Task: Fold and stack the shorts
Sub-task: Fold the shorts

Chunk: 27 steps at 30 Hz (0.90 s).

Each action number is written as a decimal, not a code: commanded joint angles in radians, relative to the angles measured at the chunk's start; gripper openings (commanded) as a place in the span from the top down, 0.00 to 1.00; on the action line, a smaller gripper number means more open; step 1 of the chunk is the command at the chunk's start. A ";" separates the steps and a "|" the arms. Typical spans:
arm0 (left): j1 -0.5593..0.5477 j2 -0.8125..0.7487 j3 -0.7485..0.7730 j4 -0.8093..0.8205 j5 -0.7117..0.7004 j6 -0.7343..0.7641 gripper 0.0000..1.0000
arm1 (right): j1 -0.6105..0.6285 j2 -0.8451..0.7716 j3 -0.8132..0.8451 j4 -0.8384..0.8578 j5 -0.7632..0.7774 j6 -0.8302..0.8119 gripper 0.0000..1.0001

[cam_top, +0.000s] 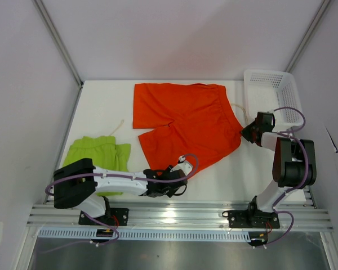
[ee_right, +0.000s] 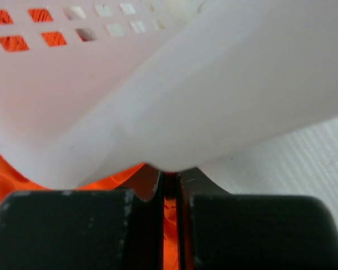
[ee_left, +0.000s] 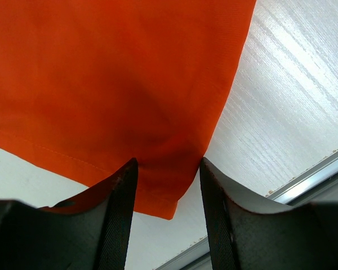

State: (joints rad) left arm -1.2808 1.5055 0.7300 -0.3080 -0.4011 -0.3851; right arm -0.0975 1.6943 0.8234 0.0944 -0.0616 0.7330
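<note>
The orange-red shorts (cam_top: 180, 118) lie spread flat in the middle of the table, waistband to the right. My left gripper (cam_top: 180, 167) is at the hem of the near leg. In the left wrist view its jaws (ee_left: 168, 163) stand apart astride the hem corner of these shorts (ee_left: 101, 73), open, with the cloth puckered between the tips. My right gripper (cam_top: 245, 133) is shut on the right edge of the orange-red shorts, and a strip of orange cloth (ee_right: 169, 225) shows between its closed jaws (ee_right: 170, 180). The lime green shorts (cam_top: 98, 152) lie bunched at the left, apart from both grippers.
A white mesh basket (cam_top: 270, 90) stands at the back right, just behind my right gripper, and its wall (ee_right: 158, 84) fills the right wrist view. A metal rail (cam_top: 180, 214) runs along the table's near edge. Walls enclose the table on three sides.
</note>
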 commanded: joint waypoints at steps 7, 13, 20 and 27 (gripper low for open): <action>-0.009 0.110 0.020 -0.068 -0.007 -0.015 0.68 | -0.030 0.007 0.022 0.002 -0.033 -0.015 1.00; -0.009 0.121 0.036 -0.079 0.011 -0.011 1.00 | -0.042 0.019 0.026 0.001 -0.053 -0.014 1.00; -0.072 0.058 0.075 -0.167 0.080 -0.035 1.00 | -0.051 0.005 0.060 -0.100 -0.066 0.008 1.00; -0.225 0.013 0.219 -0.307 0.145 -0.100 1.00 | -0.051 -0.039 0.112 -0.311 -0.040 0.005 1.00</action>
State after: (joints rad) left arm -1.4460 1.5734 0.8722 -0.4938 -0.3252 -0.4358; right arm -0.1390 1.6939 0.9020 -0.0875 -0.1287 0.7258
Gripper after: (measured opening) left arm 0.002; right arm 0.039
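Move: The near corner of the red shorts is already between my half-open left fingers, about 1 cm to the right and 1 cm below. The table's near edge runs roughly 4 cm behind that hand, and the folded green shorts lie some 28 cm to its left and 15 cm farther out. From my right hand, which still grips the waistband side, that same corner is about 27 cm back and 28 cm left; the white basket is 16 cm ahead and 14 cm right of that hand. I slide my left hand barely 2 cm to the right as its fingers shut and pinch the red shorts' near corner, then pull the corner back towards my base at quickening speed, some 7 cm, out over the table's near edge and staying low. My right hand keeps its pinch on the waistband side and holds nearly in place, easing about 1 cm back at the end. ##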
